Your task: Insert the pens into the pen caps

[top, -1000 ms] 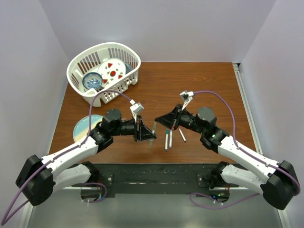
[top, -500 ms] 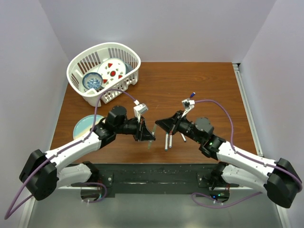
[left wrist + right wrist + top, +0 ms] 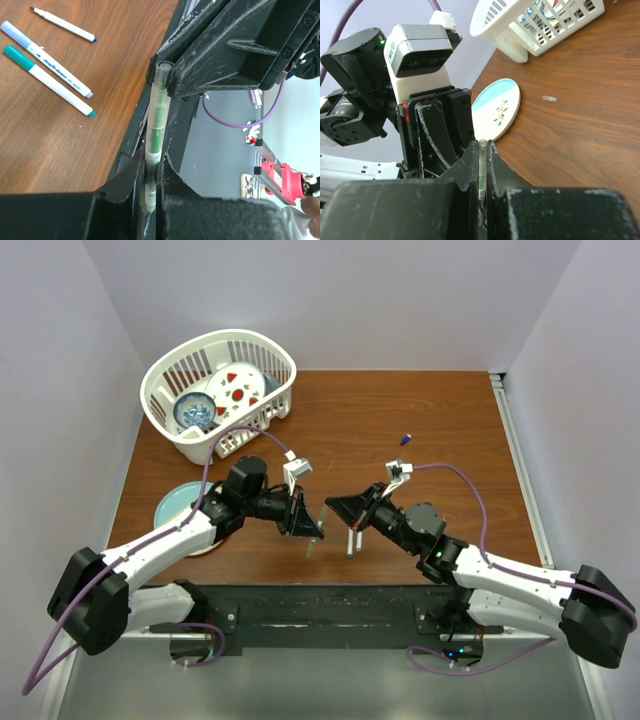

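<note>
A clear-barrelled green pen (image 3: 154,135) is clamped in my left gripper (image 3: 152,162). A clear cap (image 3: 162,75) sits over its green tip, and my right gripper (image 3: 483,147) is shut on that cap (image 3: 482,165). In the top view the two grippers, left (image 3: 310,528) and right (image 3: 335,510), meet tip to tip above the table's front middle. Three more pens lie on the table: a purple-capped one (image 3: 45,59), a teal-capped one (image 3: 47,80) and a thin uncapped one (image 3: 62,24). A small blue cap (image 3: 406,438) lies at the centre right.
A white basket (image 3: 160,400) with dishes stands at the back left. A pale blue plate (image 3: 178,502) lies by the left arm and shows in the right wrist view (image 3: 497,107). A tiny clear cap (image 3: 548,98) lies on the wood beside it.
My right arm has come down. The blue cap behind it is now uncovered. The left gripper shifted slightly down.
</note>
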You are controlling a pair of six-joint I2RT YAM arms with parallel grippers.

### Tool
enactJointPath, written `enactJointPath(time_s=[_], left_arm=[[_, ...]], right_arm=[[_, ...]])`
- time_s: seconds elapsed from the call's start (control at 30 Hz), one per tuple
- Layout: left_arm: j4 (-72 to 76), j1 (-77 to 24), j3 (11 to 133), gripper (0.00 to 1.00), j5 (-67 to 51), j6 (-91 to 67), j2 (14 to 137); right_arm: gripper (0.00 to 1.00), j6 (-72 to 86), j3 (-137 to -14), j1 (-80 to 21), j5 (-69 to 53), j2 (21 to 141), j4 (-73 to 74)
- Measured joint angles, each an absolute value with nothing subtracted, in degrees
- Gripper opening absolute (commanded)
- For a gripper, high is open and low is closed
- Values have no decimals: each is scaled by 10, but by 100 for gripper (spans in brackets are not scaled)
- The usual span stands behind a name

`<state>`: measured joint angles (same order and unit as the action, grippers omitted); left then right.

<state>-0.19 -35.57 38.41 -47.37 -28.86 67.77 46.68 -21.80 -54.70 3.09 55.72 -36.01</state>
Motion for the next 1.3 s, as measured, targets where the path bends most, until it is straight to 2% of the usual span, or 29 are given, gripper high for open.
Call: enactJointPath(time_s=[0.1,0.2,0.27,0.37,0.5,0.6,0.87,1.07,1.17,1.3], left_arm=[[-8,-355,389,0,-481,-288,677],[5,-355,390,0,-499,-289,672],[29,-354,390,0,-510,-292,662],[97,-341,388,0,-486,-309,636],[150,-306,384,0,-435,-321,603],[153,-305,382,0,-427,-319,588],[120,-305,383,0,-438,-289,581],[25,-305,427,0,-486,-244,590],[-17,-305,442,0,-510,-233,594],[-59,-305,442,0,-538,-236,600]], right_arm=[[0,471,-216,-555,52,541,-349],[11,469,-238,-568,76,505,-284],[26,463,-271,-579,100,487,-232],[40,452,-323,-602,105,475,-168],[48,417,-394,-636,95,488,-93],[60,377,-457,-636,107,504,-40],[59,251,-603,-636,140,558,56],[62,43,-663,-636,107,591,158],[62,-108,-644,-636,60,555,173],[61,-317,-540,-636,-14,465,147]])
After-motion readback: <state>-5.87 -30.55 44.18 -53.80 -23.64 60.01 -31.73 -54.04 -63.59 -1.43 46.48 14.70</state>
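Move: The green pen, its clear cap already on, stands nearly upright between my hands. Its middle is about level with my left fingertips and 1 cm above them; from my right fingers, which pinch its cap end, it lies some 5 cm below, 3 cm back and 2 cm left. From my right hand the teal marker lies on the table about 8 cm ahead, 6 cm right and 21 cm down; the blue marker is 2 cm farther right and 1 cm farther out. I open my right fingers to just over half and let go of the clear cap, easing that hand back, then up about 14 cm, away from the pen. It rolls some 80 degrees about its own pointing line and sinks a little, drifting back and right. My left hand keeps its pinch on the pen, lifting it roughly 8 cm and forward, then drawing it back again, slightly lower. ##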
